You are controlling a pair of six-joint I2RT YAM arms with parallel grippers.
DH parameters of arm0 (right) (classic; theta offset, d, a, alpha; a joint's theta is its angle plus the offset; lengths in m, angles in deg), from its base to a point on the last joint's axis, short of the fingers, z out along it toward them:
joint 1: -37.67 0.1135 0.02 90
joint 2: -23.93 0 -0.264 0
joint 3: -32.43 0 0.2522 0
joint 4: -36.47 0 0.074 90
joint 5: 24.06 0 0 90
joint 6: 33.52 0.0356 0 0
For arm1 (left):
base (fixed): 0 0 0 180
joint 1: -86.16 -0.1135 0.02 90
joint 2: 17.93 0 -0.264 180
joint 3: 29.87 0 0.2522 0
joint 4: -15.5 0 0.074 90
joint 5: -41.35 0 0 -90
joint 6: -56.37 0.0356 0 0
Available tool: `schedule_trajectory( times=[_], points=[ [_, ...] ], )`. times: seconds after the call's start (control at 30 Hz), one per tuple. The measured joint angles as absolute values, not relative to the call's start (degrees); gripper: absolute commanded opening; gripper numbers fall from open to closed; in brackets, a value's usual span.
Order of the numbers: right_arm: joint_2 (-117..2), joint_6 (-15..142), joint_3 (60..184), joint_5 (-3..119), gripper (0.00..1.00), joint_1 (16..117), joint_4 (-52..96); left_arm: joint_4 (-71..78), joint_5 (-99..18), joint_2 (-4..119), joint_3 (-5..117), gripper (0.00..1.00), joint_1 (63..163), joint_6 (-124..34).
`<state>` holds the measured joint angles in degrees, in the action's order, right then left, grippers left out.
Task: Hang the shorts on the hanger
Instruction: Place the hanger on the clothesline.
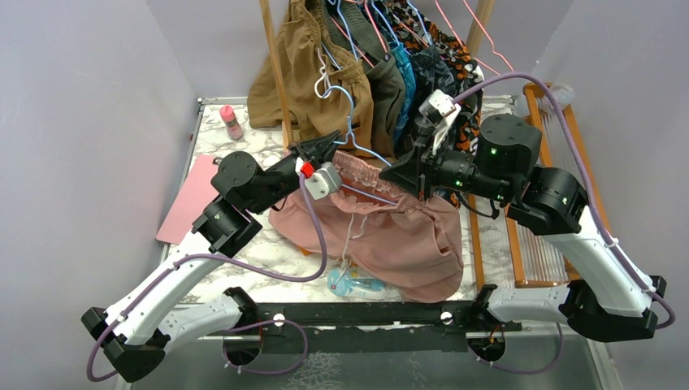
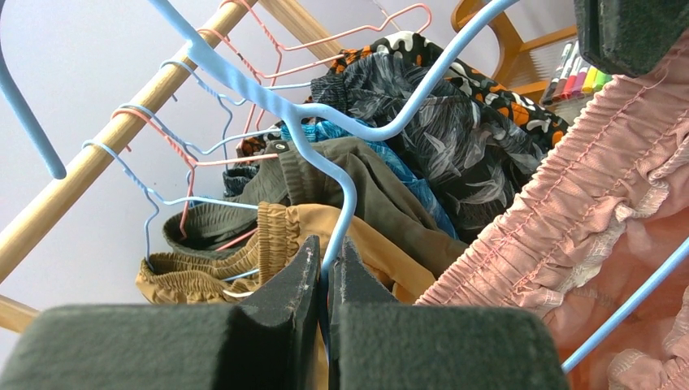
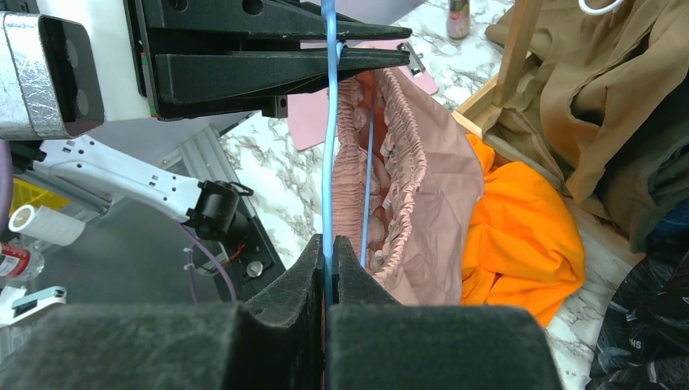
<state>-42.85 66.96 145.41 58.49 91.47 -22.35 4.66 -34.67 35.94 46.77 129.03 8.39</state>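
The light blue wire hanger (image 1: 354, 122) is held up over the table by both arms. My left gripper (image 1: 335, 140) is shut on its shoulder wire just beside the neck (image 2: 329, 262). My right gripper (image 1: 390, 172) is shut on one of its straight wires (image 3: 328, 253). The dusty pink shorts (image 1: 406, 236) hang from the hanger and sag onto the marble. Their gathered waistband (image 2: 569, 195) sits beside the left jaws. In the right wrist view, a second blue wire (image 3: 370, 179) runs inside the open waistband (image 3: 406, 162). The left gripper (image 3: 390, 47) pinches the same hanger (image 3: 328, 138) at the top of that view.
A wooden rail (image 2: 106, 150) carries pink and blue hangers with brown, olive and patterned clothes (image 1: 382, 57). Bright orange shorts (image 3: 520, 236) lie under the pink ones. A pink bottle (image 1: 231, 122), a pink board (image 1: 191, 199) and a wooden rack (image 1: 528, 244) flank the table.
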Motion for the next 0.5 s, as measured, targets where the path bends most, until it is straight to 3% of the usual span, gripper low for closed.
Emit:
schedule_trajectory(
  times=[0.07,0.13,0.2,0.37,0.5],
  points=[
    [-42.5,66.9,144.9,58.5,0.06,91.5,-22.0,4.7,-34.6,35.9,46.7,0.00,129.0,8.3],
    [-42.2,66.9,144.4,58.4,0.27,91.5,-21.6,4.7,-34.6,35.9,46.7,0.00,129.0,8.2],
    [-42.0,67.3,144.1,58.1,0.39,91.5,-21.0,4.7,-34.5,35.9,46.7,0.00,129.0,8.0],
    [-41.8,67.9,144.0,58.0,0.51,91.5,-19.3,4.7,-34.5,35.9,46.7,0.00,129.0,7.5],
    [-41.8,69.4,144.1,59.3,0.54,91.5,-17.7,4.7,-34.5,35.7,46.7,0.00,129.0,7.5]
  ],
)
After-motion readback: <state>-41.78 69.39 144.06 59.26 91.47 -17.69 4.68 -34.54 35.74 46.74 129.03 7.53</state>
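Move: Just ahead and left of the right hand, whose shut fingers still hold one shoulder of the hanger, lies the hanger's neck, roughly 6 cm ahead, 6 cm left and 2 cm higher. The shorts' waistband opening is about 3 cm back, 3 cm left and 6 cm below that hand. From the left hand, pinching the wire, the neck is some 2 cm right, 1 cm ahead and 3 cm up; the clothesline lies straight ahead about 25 cm, 5 cm above. Letting go of the hanger's shoulder, the right fingers spread to about half open, then the hand rises some 1.5 cm, fingertips tilting up about 5 degrees, with the blue wire now loose between them. The left hand stays in place and keeps its pinch beside the neck, carrying hanger and shorts. ##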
